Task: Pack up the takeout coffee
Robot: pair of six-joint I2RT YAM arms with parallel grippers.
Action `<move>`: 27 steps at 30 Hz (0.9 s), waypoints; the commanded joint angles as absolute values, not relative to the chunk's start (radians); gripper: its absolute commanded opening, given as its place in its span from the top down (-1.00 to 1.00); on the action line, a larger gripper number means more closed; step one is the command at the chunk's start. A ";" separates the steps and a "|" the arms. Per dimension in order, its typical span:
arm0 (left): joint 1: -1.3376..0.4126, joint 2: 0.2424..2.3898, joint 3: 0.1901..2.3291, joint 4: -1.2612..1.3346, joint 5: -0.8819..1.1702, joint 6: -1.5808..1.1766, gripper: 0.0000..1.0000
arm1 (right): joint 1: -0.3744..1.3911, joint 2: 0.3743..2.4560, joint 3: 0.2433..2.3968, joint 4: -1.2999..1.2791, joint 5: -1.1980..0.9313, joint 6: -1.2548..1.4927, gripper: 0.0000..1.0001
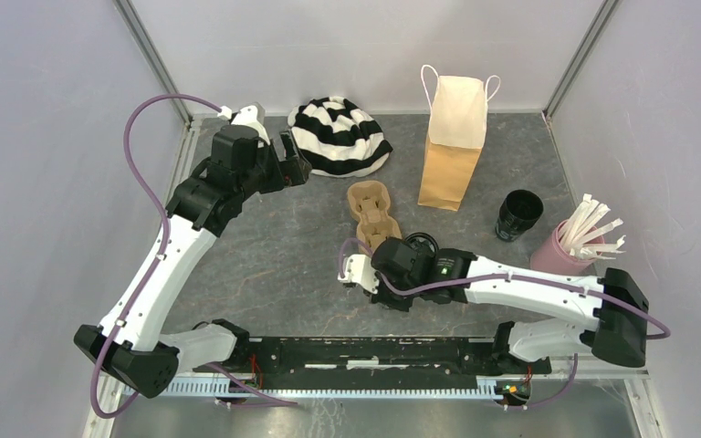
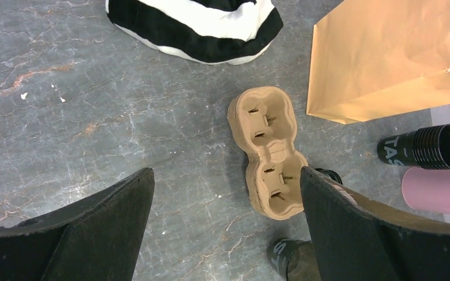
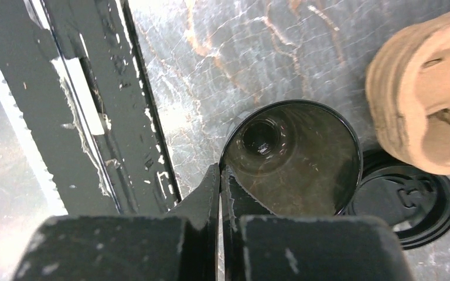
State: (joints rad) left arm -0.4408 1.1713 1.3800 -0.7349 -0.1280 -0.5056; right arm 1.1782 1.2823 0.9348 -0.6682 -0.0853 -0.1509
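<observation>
My right gripper [image 3: 221, 172] is shut on the rim of a black takeout coffee cup [image 3: 293, 158], one finger inside the wall and one outside. The cup has no lid, and I look down into its empty inside. In the top view the right gripper [image 1: 391, 265] covers this cup. A flat black lid [image 3: 410, 202] lies on the table beside it, next to the brown carrier [image 3: 428, 99]. A second black cup [image 1: 517, 214], also without a lid, is at the right. My left gripper [image 2: 225, 172] hangs open and empty at the back left [image 1: 292, 155].
A brown paper bag [image 1: 452, 155] stands at the back, with a striped cloth [image 1: 340, 135] to its left. The two-cup carrier [image 1: 371, 212] lies mid-table. A pink cup with white sticks [image 1: 561, 251] stands at the right. The black rail [image 3: 94, 117] runs along the near edge.
</observation>
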 commanded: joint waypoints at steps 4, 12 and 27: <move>-0.446 1.174 1.408 -0.722 -0.089 -0.566 -0.99 | 1.178 1.237 0.919 -0.595 -0.021 -0.125 0.97; -0.445 1.203 1.437 -0.750 -0.058 -0.554 -0.99 | 1.172 1.245 0.914 -0.577 -0.046 -0.125 0.97; -0.445 1.139 1.387 -0.761 -0.019 -0.589 -0.99 | 1.163 1.210 0.962 -0.629 -0.007 -0.050 0.39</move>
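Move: The right fingers are shut on the base-side rim of the takeout cup, whose middle lies about 4 cm ahead and 4 cm below. The cup carrier's middle is some 18 cm ahead and 3 cm left of this hand, the black lids about 11 cm ahead and 7 cm right, both below it. From the left hand, the cup lies roughly 16 cm back, 18 cm right and 24 cm below. The right hand rises about 1 cm, eases back down, and opens its fingers roughly a quarter around the cup's rim. ##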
